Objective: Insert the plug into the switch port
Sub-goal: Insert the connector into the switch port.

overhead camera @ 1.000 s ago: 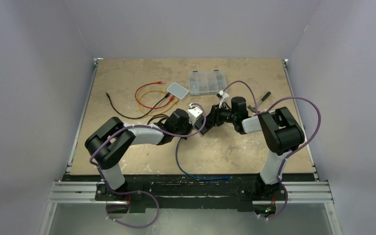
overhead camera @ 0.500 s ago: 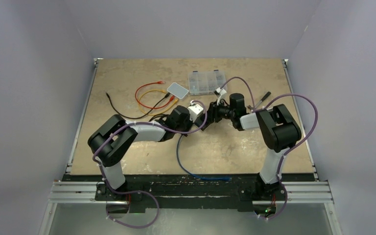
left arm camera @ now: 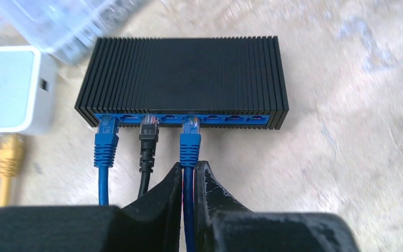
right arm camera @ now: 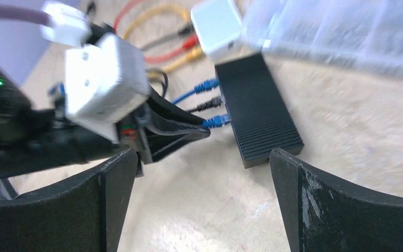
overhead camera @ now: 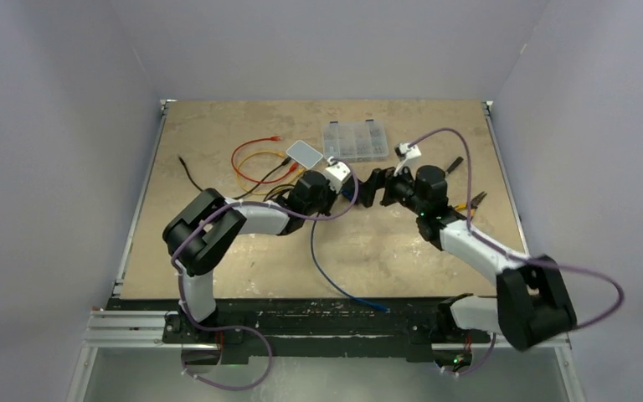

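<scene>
The black ribbed switch (left arm camera: 183, 79) lies flat on the table with its blue port row facing my left gripper. Three plugs sit in its ports: a blue one (left arm camera: 106, 139), a black one (left arm camera: 149, 136) and a second blue plug (left arm camera: 190, 139). My left gripper (left arm camera: 189, 170) is shut on the blue cable just behind that second plug's boot. The right wrist view shows the switch (right arm camera: 257, 110) from its end. My right gripper (right arm camera: 200, 157) stands wide open a little short of it, with the switch and its plugs in view between the fingers. From above, the two grippers (overhead camera: 343, 186) (overhead camera: 372, 188) face each other.
A white box (left arm camera: 10, 89) sits left of the switch, and a clear compartment case (overhead camera: 355, 141) lies behind it. Red and yellow cables (overhead camera: 255, 163) curl at the far left. The blue cable (overhead camera: 335, 280) trails to the near edge. Pliers (overhead camera: 471, 201) lie at the right.
My right gripper has opened wide and drawn back from the switch, and its arm has swung out to the right. The left gripper, still shut on the cable, has pushed further from the bases.
</scene>
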Robot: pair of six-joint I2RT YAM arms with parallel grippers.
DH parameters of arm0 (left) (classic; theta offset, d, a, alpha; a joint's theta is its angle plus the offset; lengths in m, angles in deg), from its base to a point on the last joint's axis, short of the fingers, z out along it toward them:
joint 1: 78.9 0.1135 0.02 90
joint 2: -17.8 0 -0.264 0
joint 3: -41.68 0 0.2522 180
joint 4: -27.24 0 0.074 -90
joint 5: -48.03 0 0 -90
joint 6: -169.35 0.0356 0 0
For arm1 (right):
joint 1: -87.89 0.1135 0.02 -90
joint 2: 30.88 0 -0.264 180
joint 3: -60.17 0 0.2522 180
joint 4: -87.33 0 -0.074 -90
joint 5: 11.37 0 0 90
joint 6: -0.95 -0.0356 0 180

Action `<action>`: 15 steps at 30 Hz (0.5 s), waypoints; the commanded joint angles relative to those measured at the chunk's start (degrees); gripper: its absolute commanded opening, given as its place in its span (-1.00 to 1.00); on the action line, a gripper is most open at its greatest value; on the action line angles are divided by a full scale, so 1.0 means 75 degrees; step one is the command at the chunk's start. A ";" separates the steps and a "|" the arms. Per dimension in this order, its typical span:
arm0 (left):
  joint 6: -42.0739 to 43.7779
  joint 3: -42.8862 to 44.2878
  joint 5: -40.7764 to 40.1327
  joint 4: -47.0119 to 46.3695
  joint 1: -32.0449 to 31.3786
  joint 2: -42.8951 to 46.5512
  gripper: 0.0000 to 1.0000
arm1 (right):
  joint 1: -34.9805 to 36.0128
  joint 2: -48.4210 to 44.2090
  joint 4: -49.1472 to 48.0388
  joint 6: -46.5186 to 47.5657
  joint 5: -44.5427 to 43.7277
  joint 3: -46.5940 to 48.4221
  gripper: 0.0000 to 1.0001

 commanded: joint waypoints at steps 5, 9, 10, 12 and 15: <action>-0.0240 0.0365 -0.0375 -0.0670 0.0193 0.0685 -0.30 | 0.0050 -0.3579 0.2584 -0.0457 -0.3415 -0.0011 0.97; -0.0655 -0.0013 -0.0785 -0.0110 0.0194 0.1745 -0.06 | 0.0052 -0.5447 0.3463 -0.0266 -0.4331 0.0218 0.97; -0.0785 -0.0061 -0.0937 0.0176 0.0194 0.2078 0.00 | 0.0060 -0.5921 0.3540 -0.0136 -0.4481 0.0237 0.97; -0.1042 -0.0144 -0.1276 0.0926 0.0192 0.2781 0.15 | 0.0062 -0.6817 0.3579 0.0067 -0.4766 0.0255 0.97; -0.1282 -0.0365 -0.1767 0.2004 0.0194 0.4068 0.38 | 0.0057 -0.7940 0.3694 0.0219 -0.5309 0.0361 0.97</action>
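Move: Just ahead of the left fingertips, the blue plug is already in the switch port, about 2 cm ahead and 2 cm right of that hand, which still grips it from behind. The switch's middle is some 5 cm ahead and 5 cm right, the neighbouring black plug about 4 cm straight ahead, the white box roughly 12 cm ahead and 7 cm left, all slightly below. From the open, raised right hand, the blue plug is about 10 cm left, 2 cm ahead and 11 cm lower. Opening its fingers, the left hand lets go of the blue plug's cable end and rises about 12 cm, easing some 2.5 cm forward over the plug first, then drawing back and to the left off the switch. The right hand, empty and still wide open, sweeps up, right and back, away from the switch, roughly 25 cm in all, turning clockwise as its fingers tip up. ##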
